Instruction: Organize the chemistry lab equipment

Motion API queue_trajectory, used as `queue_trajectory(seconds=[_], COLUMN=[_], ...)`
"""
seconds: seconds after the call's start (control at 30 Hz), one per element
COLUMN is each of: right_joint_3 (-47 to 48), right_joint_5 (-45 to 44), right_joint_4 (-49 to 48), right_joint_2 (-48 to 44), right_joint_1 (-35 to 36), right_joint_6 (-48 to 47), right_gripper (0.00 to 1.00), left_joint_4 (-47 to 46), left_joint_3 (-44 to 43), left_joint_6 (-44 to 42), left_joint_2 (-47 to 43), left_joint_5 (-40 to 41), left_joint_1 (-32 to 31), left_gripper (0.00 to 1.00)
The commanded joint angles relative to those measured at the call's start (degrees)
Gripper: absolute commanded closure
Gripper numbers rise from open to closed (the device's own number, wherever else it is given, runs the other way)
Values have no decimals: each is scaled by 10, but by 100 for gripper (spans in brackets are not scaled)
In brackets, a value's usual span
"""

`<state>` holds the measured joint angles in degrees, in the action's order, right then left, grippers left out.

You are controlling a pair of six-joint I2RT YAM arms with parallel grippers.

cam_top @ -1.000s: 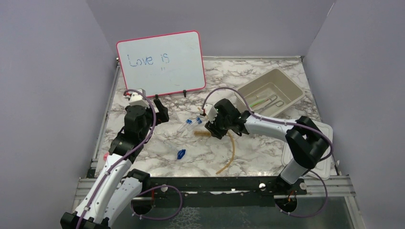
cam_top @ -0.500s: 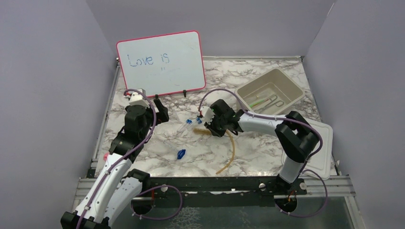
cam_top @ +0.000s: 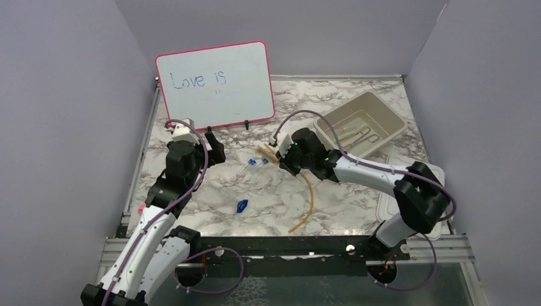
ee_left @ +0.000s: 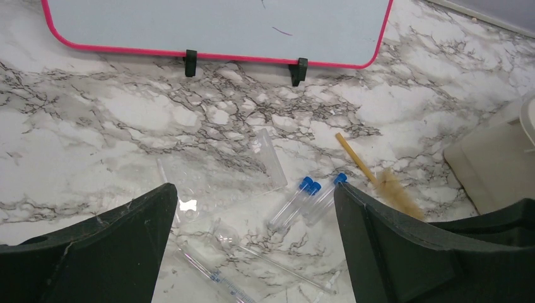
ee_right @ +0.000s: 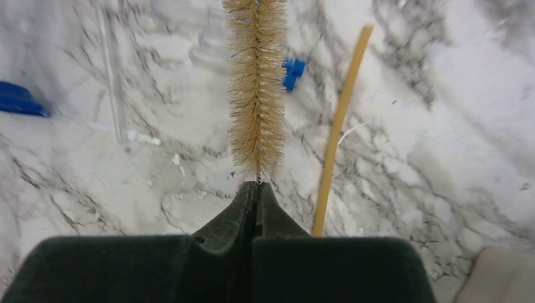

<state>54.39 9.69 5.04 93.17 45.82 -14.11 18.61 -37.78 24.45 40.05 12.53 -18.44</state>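
Note:
My right gripper (ee_right: 257, 186) is shut on the wire stem of a tan bristle brush (ee_right: 257, 95), which sticks out ahead of it above the marble. An amber rubber hose (ee_right: 337, 126) lies just to its right and curves toward the near edge (cam_top: 310, 199). Clear tubes with blue caps (ee_left: 296, 202) lie to the right of my open left gripper (ee_left: 252, 189), which hangs above the marble. A small blue piece (cam_top: 242, 206) lies nearer the front. Wire tongs (cam_top: 365, 135) and a green-tipped stick (cam_top: 348, 136) lie in the beige tub (cam_top: 383, 108).
The pink-framed whiteboard (cam_top: 217, 83) stands at the back left. A clear flat plastic piece (ee_left: 268, 158) and a thin glass pipette (ee_left: 214, 278) lie near the tubes. The tub's lid (cam_top: 389, 207) sits at the right front under my right arm.
My right gripper has closed on the brush's stem and moved back and up with it. The left arm has not moved.

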Motion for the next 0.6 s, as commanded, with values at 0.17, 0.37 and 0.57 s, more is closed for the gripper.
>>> queue_trajectory(seconds=[0.17, 0.37, 0.57], right_joint_3=[9, 69, 116], right_joint_5=[-157, -284, -341], right_joint_4=[-120, -65, 14], right_joint_2=[-131, -151, -167], right_joint_1=[4, -1, -83], right_joint_6=[114, 160, 269], right_gripper=[99, 99, 99], left_joint_4=[-14, -52, -52], left_joint_3=[-3, 3, 4], left_joint_6=[-3, -14, -14], left_joint_2=[-13, -4, -3], left_joint_5=[-26, -118, -124], left_joint_1=[3, 3, 3], left_gripper=[3, 3, 3])
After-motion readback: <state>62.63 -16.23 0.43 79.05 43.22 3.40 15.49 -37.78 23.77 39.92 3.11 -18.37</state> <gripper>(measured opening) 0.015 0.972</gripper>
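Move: The right hand already holds the brush clear of the table. The beige bin, where it is being taken, is centred roughly 28 cm to the hand's right and 12 cm farther out, at about hand height. The blue-capped tubes lie 9 cm to the hand's left and 1 cm ahead; the rubber tubing's middle is 6 cm right and 5 cm back, both about 6 cm below. From the left hand, the bin is some 48 cm right, 12 cm ahead and 15 cm lower. Still pinching the brush by its wire just behind the bristles, the right hand rises about 18 cm, almost straight up at first, then also forward some 8 cm and a little right, to the bin's side. Its wrist tips up and turns clockwise, about 35 degrees, swinging the bristles to point forward. The empty, open left hand drifts about 3 cm right. ##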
